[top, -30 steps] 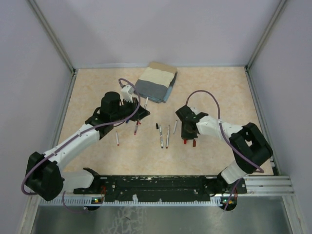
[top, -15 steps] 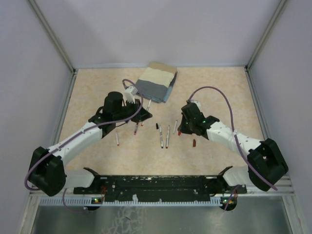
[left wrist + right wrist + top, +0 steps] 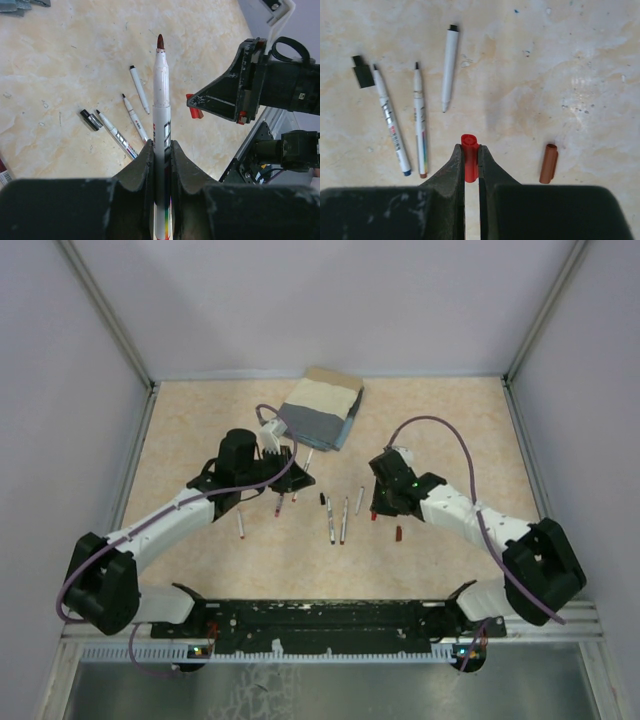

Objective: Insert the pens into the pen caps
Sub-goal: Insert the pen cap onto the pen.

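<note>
My left gripper (image 3: pixel 161 145) is shut on a white-barrelled pen (image 3: pixel 160 90) whose bare dark-red tip points away from the wrist, towards the cloth at the back. In the top view this gripper (image 3: pixel 298 480) hovers left of centre. My right gripper (image 3: pixel 471 150) is shut on a red pen cap (image 3: pixel 470 160), and it shows in the top view (image 3: pixel 374 510) just right of the loose pens. A brown-red cap (image 3: pixel 548 163) lies on the table beside it. Three loose pens (image 3: pixel 420 120) and a black cap (image 3: pixel 364 75) lie to the left.
A folded grey-beige cloth (image 3: pixel 320 408) lies at the back centre. Two more pens (image 3: pixel 241 525) rest on the table under and left of the left gripper. Grey walls close in the table at the left, right and back.
The right gripper has lifted and moved towards the back with the red cap, away from the brown-red cap. The left gripper has shifted slightly right with its pen.
</note>
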You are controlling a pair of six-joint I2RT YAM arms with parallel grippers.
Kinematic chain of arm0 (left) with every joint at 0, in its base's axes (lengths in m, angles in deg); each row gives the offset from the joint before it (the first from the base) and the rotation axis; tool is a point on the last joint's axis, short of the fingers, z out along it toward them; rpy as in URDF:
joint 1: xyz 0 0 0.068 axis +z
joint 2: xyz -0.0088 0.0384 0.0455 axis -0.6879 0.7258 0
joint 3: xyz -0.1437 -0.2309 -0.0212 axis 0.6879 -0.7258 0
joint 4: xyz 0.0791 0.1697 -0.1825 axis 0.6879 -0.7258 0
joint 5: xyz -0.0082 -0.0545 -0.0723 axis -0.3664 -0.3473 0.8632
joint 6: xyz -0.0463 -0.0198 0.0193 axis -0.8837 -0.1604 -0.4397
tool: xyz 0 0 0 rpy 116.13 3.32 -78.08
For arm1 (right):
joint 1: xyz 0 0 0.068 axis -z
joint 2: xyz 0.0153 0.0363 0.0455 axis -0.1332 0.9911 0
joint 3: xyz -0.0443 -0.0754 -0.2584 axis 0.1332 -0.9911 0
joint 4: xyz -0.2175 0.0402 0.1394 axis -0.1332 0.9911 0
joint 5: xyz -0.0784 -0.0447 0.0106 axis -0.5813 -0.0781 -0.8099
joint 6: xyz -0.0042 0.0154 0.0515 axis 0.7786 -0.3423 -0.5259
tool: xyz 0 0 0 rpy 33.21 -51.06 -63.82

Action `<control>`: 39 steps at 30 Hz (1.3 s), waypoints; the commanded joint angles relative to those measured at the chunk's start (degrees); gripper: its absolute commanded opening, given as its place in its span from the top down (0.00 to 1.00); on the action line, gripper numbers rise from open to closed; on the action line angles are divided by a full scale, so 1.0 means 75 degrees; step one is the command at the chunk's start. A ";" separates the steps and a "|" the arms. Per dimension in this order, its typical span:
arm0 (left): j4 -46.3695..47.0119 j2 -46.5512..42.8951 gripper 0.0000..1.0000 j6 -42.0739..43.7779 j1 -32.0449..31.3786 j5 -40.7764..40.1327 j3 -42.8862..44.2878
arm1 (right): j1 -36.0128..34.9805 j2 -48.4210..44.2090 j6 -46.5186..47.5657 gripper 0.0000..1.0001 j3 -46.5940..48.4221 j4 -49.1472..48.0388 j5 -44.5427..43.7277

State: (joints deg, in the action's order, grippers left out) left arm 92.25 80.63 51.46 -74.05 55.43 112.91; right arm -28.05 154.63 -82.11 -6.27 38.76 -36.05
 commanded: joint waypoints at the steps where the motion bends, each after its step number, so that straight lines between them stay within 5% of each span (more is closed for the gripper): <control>1: 0.0185 -0.0011 1.00 0.0058 0.0008 0.0087 -0.0090 | 0.0049 0.0691 0.0572 1.00 0.0592 0.1117 -0.0704; 13: 0.0112 0.0005 1.00 0.0077 0.0019 0.0090 -0.0082 | 0.0050 0.1819 0.0912 0.94 0.0519 0.0982 0.0160; 22: 0.0108 0.0058 1.00 0.0094 0.0018 0.0068 -0.0097 | 0.0049 0.1905 0.1067 0.76 0.0335 0.1136 0.0232; 39: 0.0121 0.0136 1.00 0.0038 0.0017 0.0128 -0.0097 | 0.0049 0.1665 0.1115 0.71 -0.0046 0.1351 0.0720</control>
State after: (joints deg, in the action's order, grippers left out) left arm 92.17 81.16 51.55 -74.05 55.45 112.71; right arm -28.05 167.68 -74.57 -4.70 46.47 -32.14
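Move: The red cap is already pinched in the right fingers; the bare patch of table it is bound for lies about 3 cm back, 2 cm to the right and 7 cm below. At that same table depth, the brown cap is 3 cm back and 6 cm right, the white pen 6 cm ahead and 3 cm left, and the nearer striped pen 1 cm ahead and 7 cm left. From the left hand, that patch is roughly 6 cm back, 15 cm right and 17 cm down. Down by about 6.5 cm, drawing back and a little to the right on the way, the right hand lowers the red cap to the table close beside the brown cap, its fingers steepening by some 20 degrees. Once low, the fingers part partway to let go of the red cap, and the hand eases back a further 1 cm with them astride it. ##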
